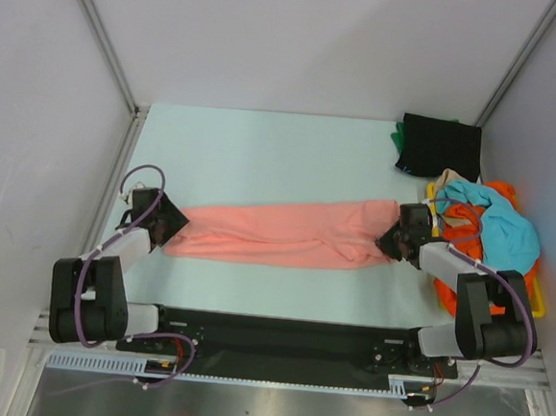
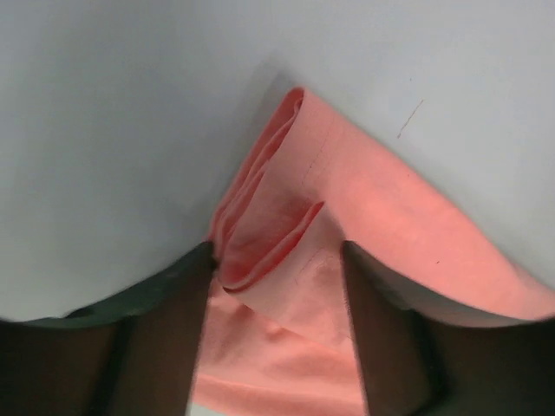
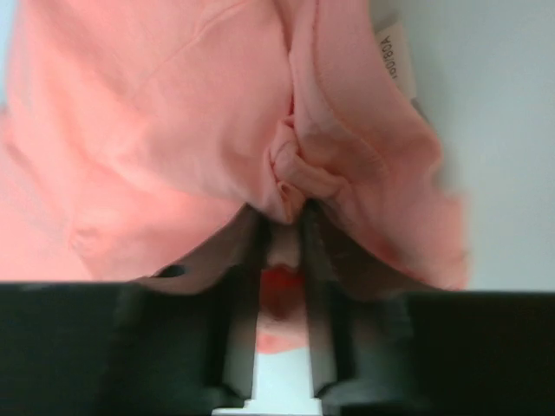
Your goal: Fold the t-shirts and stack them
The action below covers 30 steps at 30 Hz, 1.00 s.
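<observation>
The salmon pink t-shirt (image 1: 276, 232) lies stretched into a long narrow band across the table's middle. At its left end my left gripper (image 1: 166, 226) stands open. In the left wrist view its fingers (image 2: 173, 329) are wide apart, with the shirt's folded edge (image 2: 390, 208) lying loose between them around the gripper (image 2: 277, 260). At the right end is my right gripper (image 1: 391, 241). The right wrist view shows it (image 3: 284, 217) closed narrowly on a bunched fold of the salmon shirt (image 3: 156, 130).
A folded black t-shirt (image 1: 442, 144) lies at the back right on a green one (image 1: 399, 136). A heap of turquoise (image 1: 494, 220), orange (image 1: 460, 222) and beige (image 1: 451, 176) shirts fills the yellow tray (image 1: 538, 296) by the right wall.
</observation>
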### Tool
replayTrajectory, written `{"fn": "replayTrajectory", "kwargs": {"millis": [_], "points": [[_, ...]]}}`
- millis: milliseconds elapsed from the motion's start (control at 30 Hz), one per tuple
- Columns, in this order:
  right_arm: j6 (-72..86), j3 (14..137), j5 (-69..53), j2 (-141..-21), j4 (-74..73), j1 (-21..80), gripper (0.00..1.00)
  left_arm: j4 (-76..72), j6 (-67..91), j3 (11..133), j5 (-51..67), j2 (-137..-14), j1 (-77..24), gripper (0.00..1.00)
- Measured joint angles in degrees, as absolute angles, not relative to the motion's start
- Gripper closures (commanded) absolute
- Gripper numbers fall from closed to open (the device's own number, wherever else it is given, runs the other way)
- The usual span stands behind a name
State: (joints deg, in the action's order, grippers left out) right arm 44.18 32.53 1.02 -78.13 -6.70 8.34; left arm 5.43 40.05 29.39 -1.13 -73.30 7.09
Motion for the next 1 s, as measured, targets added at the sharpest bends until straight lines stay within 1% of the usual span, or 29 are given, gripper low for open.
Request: {"fn": "replayTrajectory", "kwargs": {"millis": [33, 67, 100, 133, 167, 200, 367, 533, 767, 867, 933, 1000], "points": [[44.56, 32.71, 0.78, -79.48, -5.63, 8.51, 0.88, 4.54, 40.03, 29.36, -0.64, -73.87, 7.07, 0.44], [44.51, 33.01, 0.58, -80.36, -4.69, 8.56, 0.91, 3.9, 39.97, 29.3, -0.23, -74.43, 7.01, 0.5], [44.62, 33.41, 0.32, -81.12, -4.14, 8.6, 0.96, 3.07, 39.68, 29.21, 0.08, -75.13, 6.94, 0.69], [44.53, 33.87, 0.05, -81.84, -3.86, 8.6, 1.0, 2.07, 39.94, 29.12, 0.51, -75.68, 6.94, 0.79], [44.36, 34.68, -0.34, -82.85, -3.66, 8.6, 1.0, 1.21, 39.64, 28.93, 1.1, -76.25, 6.87, 0.85], [44.31, 35.51, -0.67, -83.94, -3.31, 8.62, 1.0, 0.58, 39.62, 28.71, 1.61, -76.88, 6.74, 1.0], [43.09, 42.72, -1.63, -90.72, -4.14, 8.95, 1.0, -1.19, 39.44, 27.97, 2.63, -76.64, 6.68, 1.0], [40.23, 59.83, -2.5, -104.4, -7.44, 9.43, 1.0, 1.02, 39.62, 26.48, 3.55, -71.72, 6.52, 1.0], [34.46, 93.43, -8.08, -127.35, -9.63, 10.11, 1.0, 5.72, 41.69, 22.52, 5.19, -58.81, 4.08, 1.0], [31.92, 109.03, -10.37, -137.14, -13.41, 10.87, 1.0, 7.92, 43.86, 20.05, 5.26, -53.41, 0.3, 1.0], [30.35, 121.51, -12.32, -144.84, -15.68, 11.57, 1.0, 9.32, 45.91, 18.15, 5.26, -50.28, -3.38, 1.0], [28.99, 130.82, -13.87, -150.67, -17.08, 12.29, 1.0, 10.83, 48.45, 16.36, 5.02, -47.2, -7.66, 1.0]]}}
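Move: The left hand's open fingers straddle the left end of the folded pink t-shirt, the cloth about 1 cm below and 1 cm to the right. The right hand's part-shut fingers are already around its right end, 1 cm below; the shirt's middle lies about 26 cm left of that hand, 1 cm ahead. From the right hand, the black shirt stack sits some 34 cm ahead and 15 cm right, the clothes bin 24 cm right and 1 cm ahead. Both hands shut their fingers on the ends of the pink strip, the left pinching from wide open. Keeping hold, the right sweeps its end some 34 cm forward and 13 cm left, staying low, beside the black stack and turning about 25 degrees counter-clockwise. The left lifts its end slightly, then swings it about 9 cm right and 6 cm back towards the near edge, turning a little clockwise. ##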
